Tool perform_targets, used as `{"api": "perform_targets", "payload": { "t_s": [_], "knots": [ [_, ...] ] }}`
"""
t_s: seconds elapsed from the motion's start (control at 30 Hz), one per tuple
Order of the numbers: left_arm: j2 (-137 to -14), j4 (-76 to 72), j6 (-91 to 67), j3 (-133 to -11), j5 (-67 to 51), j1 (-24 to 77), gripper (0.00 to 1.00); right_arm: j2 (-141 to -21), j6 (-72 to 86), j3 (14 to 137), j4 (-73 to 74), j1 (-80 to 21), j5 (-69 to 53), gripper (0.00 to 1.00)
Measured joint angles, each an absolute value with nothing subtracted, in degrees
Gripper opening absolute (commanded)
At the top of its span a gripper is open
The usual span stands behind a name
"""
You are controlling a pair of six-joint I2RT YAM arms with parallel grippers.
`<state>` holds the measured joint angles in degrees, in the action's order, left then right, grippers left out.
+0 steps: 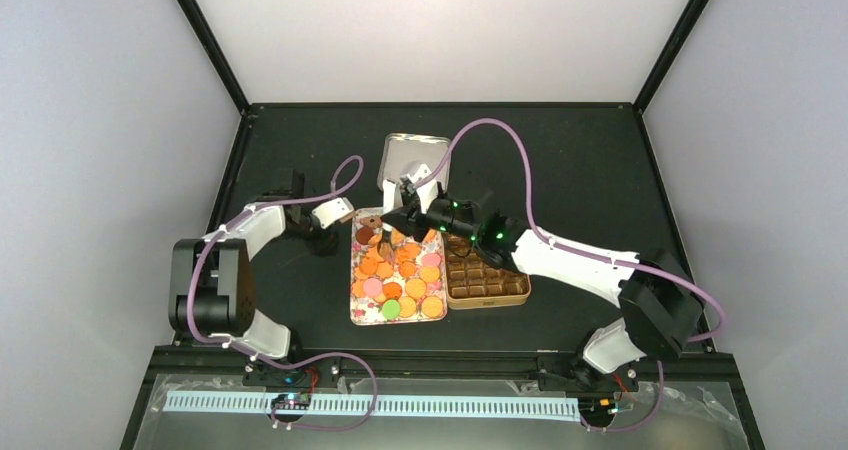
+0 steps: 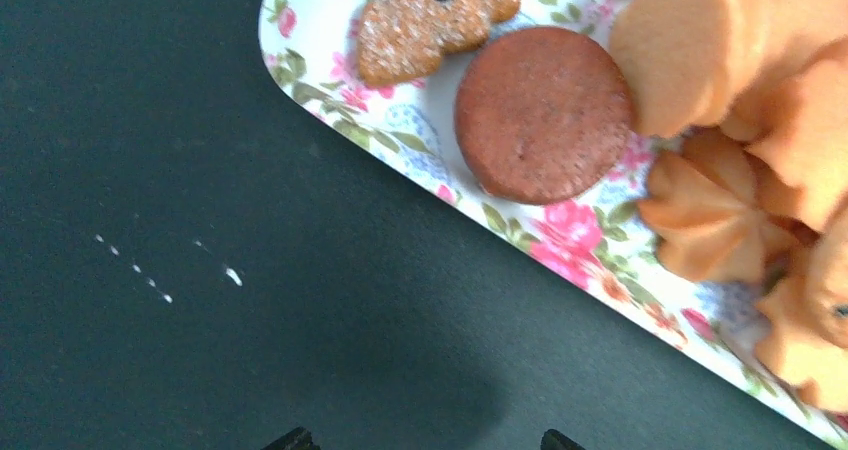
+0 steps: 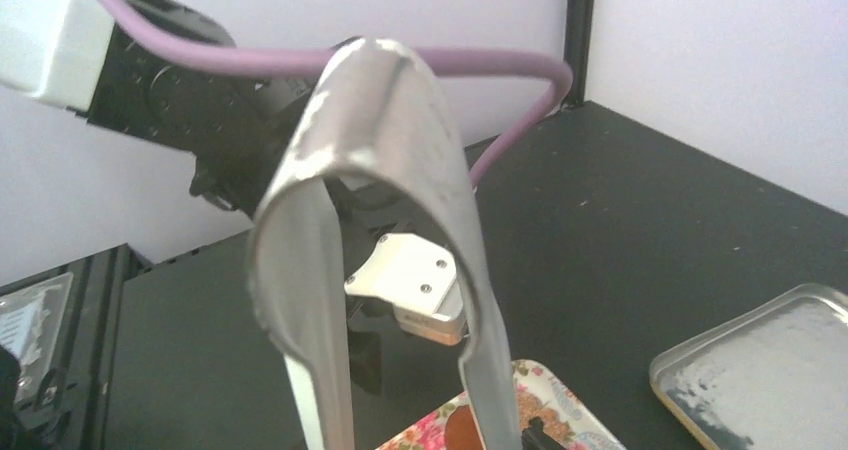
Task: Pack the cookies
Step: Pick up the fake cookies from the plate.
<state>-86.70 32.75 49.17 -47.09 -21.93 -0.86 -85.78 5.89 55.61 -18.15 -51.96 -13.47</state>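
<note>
The cookies (image 1: 398,272), mostly orange with some pink and green, lie on a floral tray (image 1: 357,315). In the left wrist view a dark brown round cookie (image 2: 545,113), a sugared flower-shaped one (image 2: 430,15) and orange ones (image 2: 740,100) sit at the tray's corner (image 2: 400,145). My left gripper (image 2: 425,440) is open over the bare mat beside that corner, holding nothing. My right gripper (image 1: 400,220) hovers over the tray's far end, shut on metal tongs (image 3: 400,170). The tongs' bent end points up and away, and their tips are out of view.
A brown tin (image 1: 487,280) with compartments stands against the tray's right side. Its silver lid (image 1: 412,158) lies behind the tray, also visible as the lid (image 3: 760,360) in the right wrist view. Black mat (image 1: 580,170) surrounds them, with pale walls behind.
</note>
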Motion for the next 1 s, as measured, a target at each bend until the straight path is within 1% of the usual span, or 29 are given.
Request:
{"api": "perform_targets", "payload": {
  "t_s": [0.23, 0.4, 0.53, 0.73, 0.9, 1.0],
  "knots": [
    [-88.47, 27.22, 46.00, -46.41, -17.82, 3.88, 0.58, -83.83, 5.91, 52.34, -21.98, -52.01, -8.54, 0.47],
    [-89.36, 26.52, 44.56, -46.00, -15.57, 7.97, 0.58, -81.23, 5.93, 47.97, -23.00, -52.01, -5.41, 0.49],
    [-89.38, 26.68, 43.48, -46.11, -15.16, 9.26, 0.58, -79.33, 6.28, 44.58, -23.68, -52.01, -3.36, 0.50],
    [-92.33, 29.76, 40.95, -50.81, -16.82, 9.74, 0.58, -79.09, 6.35, 43.53, -24.23, -52.01, -2.72, 0.51],
    [-92.73, 30.92, 37.58, -52.69, -22.22, 10.28, 0.58, -79.09, 6.35, 43.53, -24.71, -52.01, -2.26, 0.51],
    [-92.71, 32.88, 36.80, -53.23, -23.51, 10.24, 0.58, -79.26, 6.31, 43.70, -25.15, -52.01, -2.55, 0.51]
  ]
}}
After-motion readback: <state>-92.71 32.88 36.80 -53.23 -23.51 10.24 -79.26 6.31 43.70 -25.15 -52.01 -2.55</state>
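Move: The left hand, empty, has the plate's middle about 19 cm to its right, 5 cm back and roughly 4 cm below. The brown cookie is some 11 cm right and 2 cm ahead, the bear cookie 12 cm right and 6 cm ahead. The right hand, holding the tongs, has the orange cookies about 5 cm back and 20 cm below; from that hand the compartment box is 23 cm right, 7 cm back. Left hand dips, sweeping 7 cm right against the plate's edge; right hand carries the tongs 5 cm right, slightly lower. ##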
